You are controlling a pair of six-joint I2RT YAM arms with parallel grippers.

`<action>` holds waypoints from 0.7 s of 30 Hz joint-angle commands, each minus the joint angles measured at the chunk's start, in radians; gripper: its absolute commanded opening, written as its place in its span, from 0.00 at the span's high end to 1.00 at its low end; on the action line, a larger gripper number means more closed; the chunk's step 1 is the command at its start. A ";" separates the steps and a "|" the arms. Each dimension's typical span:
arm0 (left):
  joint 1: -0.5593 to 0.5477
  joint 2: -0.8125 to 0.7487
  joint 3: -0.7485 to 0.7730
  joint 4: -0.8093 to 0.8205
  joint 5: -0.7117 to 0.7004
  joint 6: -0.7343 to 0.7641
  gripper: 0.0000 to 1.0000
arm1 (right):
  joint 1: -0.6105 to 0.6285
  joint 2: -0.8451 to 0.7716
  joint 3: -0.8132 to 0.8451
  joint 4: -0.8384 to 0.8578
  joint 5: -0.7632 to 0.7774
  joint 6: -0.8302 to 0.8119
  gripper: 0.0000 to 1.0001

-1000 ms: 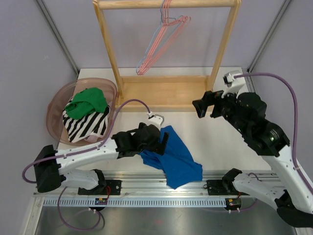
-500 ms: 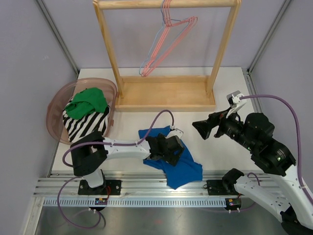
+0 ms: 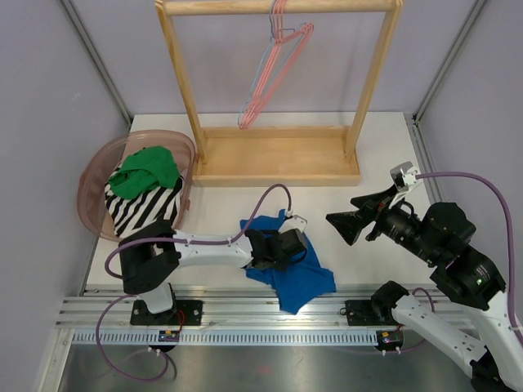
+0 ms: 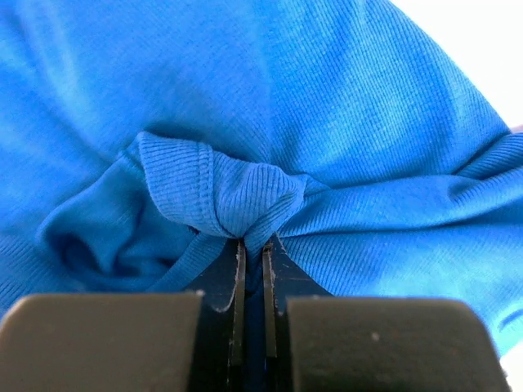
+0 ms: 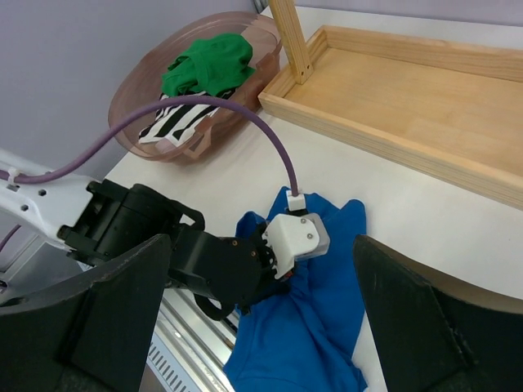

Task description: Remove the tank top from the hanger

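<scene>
The blue tank top (image 3: pixel 301 276) lies crumpled on the table near the front edge, off the hangers. My left gripper (image 3: pixel 283 255) is pressed down onto it. In the left wrist view the jaws (image 4: pixel 253 247) are shut on a bunched fold of the tank top (image 4: pixel 351 122). My right gripper (image 3: pixel 350 226) hangs open in the air to the right of the tank top, holding nothing. From the right wrist view its fingers (image 5: pixel 106 318) frame the tank top (image 5: pixel 327 327) below. Empty pink and blue wire hangers (image 3: pixel 274 72) hang on the wooden rack's top bar.
A pink basket (image 3: pixel 91 173) at the left holds a green garment (image 3: pixel 145 170) and a black-and-white striped one (image 3: pixel 140 208). The wooden rack's base tray (image 3: pixel 278 155) stands at the back centre. A metal rail (image 3: pixel 245 314) runs along the near edge.
My left gripper reached right onto the tank top and shut on a fold of it. The right arm drew back toward the front edge. The hangers are swinging on the bar.
</scene>
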 commanded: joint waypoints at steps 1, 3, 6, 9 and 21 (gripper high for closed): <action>-0.003 -0.119 0.000 -0.069 -0.128 -0.037 1.00 | 0.007 -0.023 0.020 0.013 -0.020 0.003 0.01; -0.003 -0.186 0.014 -0.143 -0.176 -0.045 1.00 | 0.007 -0.027 0.021 0.010 -0.015 0.003 0.01; 0.009 -0.278 0.046 -0.232 -0.273 -0.056 1.00 | 0.007 -0.032 0.020 0.009 -0.015 0.002 0.01; 0.047 -0.370 0.083 -0.316 -0.314 -0.051 1.00 | 0.007 -0.035 0.020 0.007 -0.017 0.002 0.01; 0.421 -0.626 0.406 -0.599 -0.353 0.094 1.00 | 0.007 -0.023 0.044 0.027 -0.025 -0.011 0.01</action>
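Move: The left hand already has the blue tank top pinched at the table; the pink basket lies about 47 cm to its left, 24 cm ahead and slightly higher. The green tank top inside is some 42 cm left and 26 cm ahead, and the rack's wooden base is 34 cm ahead, 3 cm left. From the right hand the basket is roughly 58 cm left, 23 cm ahead and 28 cm below. Still pinching the blue tank top, the left hand rises some 25 cm and swings left-forward towards the basket. ##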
